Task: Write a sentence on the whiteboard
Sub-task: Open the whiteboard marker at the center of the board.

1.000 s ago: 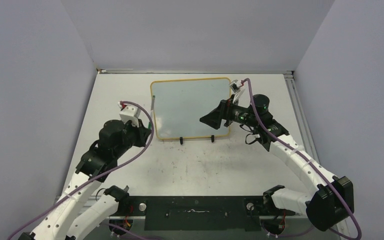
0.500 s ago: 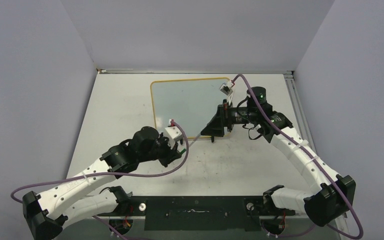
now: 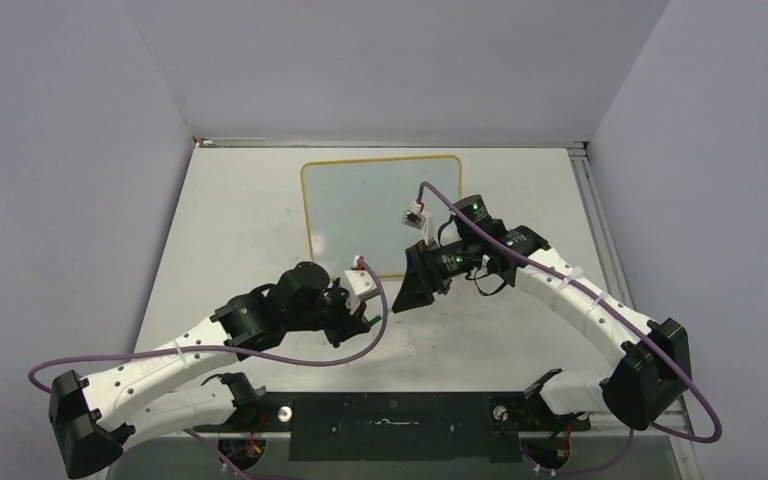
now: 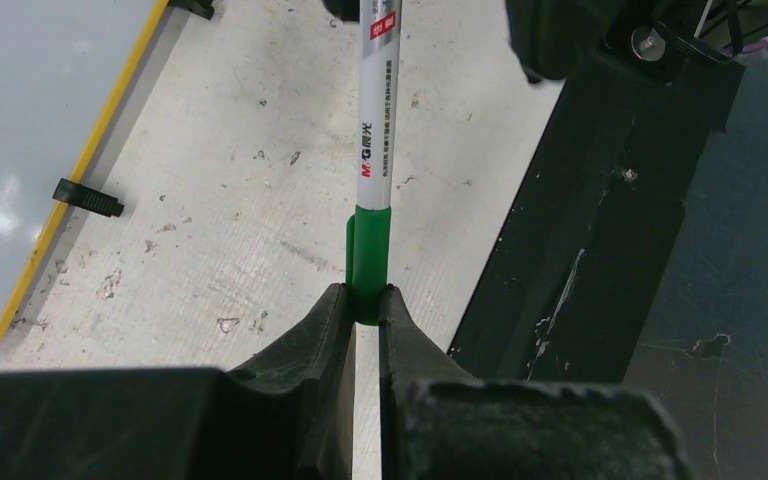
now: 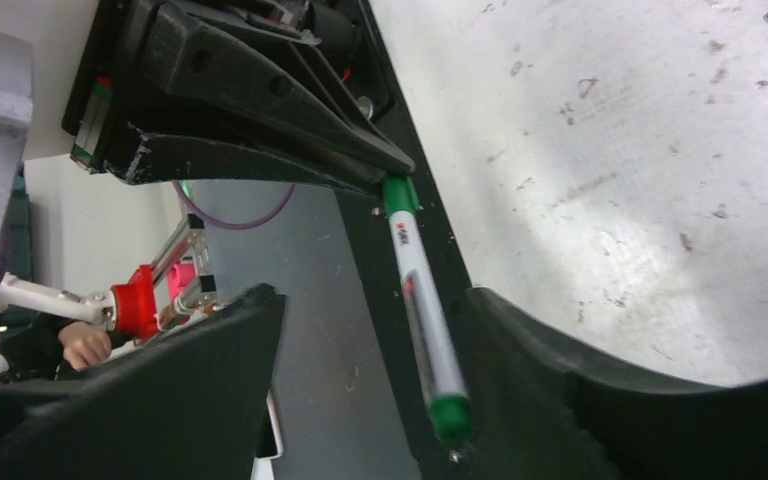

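Note:
The whiteboard (image 3: 360,200), white with a yellow-orange frame, lies at the back middle of the table. No green sentence shows on it. Its edge (image 4: 20,120) and two black clip feet (image 4: 88,197) show in the left wrist view. My left gripper (image 3: 370,319) is shut on the green end of a white marker (image 4: 375,120), just in front of the board. My right gripper (image 3: 407,295) is open, with its fingers on either side of the marker's far half (image 5: 422,300) and not touching it. The marker's other green end (image 5: 450,415) lies between my right fingers (image 5: 610,400).
A black mounting bar (image 3: 390,425) runs along the table's near edge and shows beside the marker in the left wrist view (image 4: 600,200). Grey walls close in the table on three sides. The tabletop (image 3: 520,330) is scuffed white.
My left arm has swung from the board's left edge to the front middle with the marker. My right gripper has come down from the board's right side and now straddles the marker.

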Tool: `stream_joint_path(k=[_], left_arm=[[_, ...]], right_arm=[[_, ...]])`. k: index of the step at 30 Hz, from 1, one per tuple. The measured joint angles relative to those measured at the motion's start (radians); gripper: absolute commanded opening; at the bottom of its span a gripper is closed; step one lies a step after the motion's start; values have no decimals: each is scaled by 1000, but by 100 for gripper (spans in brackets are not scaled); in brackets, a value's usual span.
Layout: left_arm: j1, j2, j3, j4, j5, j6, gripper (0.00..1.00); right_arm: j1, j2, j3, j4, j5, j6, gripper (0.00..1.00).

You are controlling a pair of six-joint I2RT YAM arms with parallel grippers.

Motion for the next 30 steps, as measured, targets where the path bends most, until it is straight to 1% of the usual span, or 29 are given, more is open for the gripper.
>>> stream_joint_path(k=[1,3,10,15,26,30], left_arm=[[0,2,0,0,1,0,0],[-1,8,0,0,2,1,0],[-7,16,0,-1,16,11,0],[-24,32,0,-2,24,20,0],[-37,42,0,-6,23,45,0],[-37,42,0,-10,23,51,0]], right_arm=[[16,2,-8,11,1,8,57],[44,3,-28,41,0,30,54],[65,14,-73,118,0,82,54],[71,23,-75,121,3,76,54],[92,49,-75,105,3,48,41],[97,49,-75,97,2,35,40]])
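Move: The marker's middle lies about 2 cm back, 4 cm left and 3 cm below the right hand. From the left hand, still pinching its green cap, it is roughly 3 cm ahead, 5 cm right and 2 cm above. From the right hand, the whiteboard's middle is some 18 cm ahead and 5 cm left. Its left clip is 2 cm ahead and 10 cm left; all of the board is roughly 22 cm below. Right hand sinks, back and left, about 4 cm around the marker's barrel, fingers part-closing; left keeps the cap. ##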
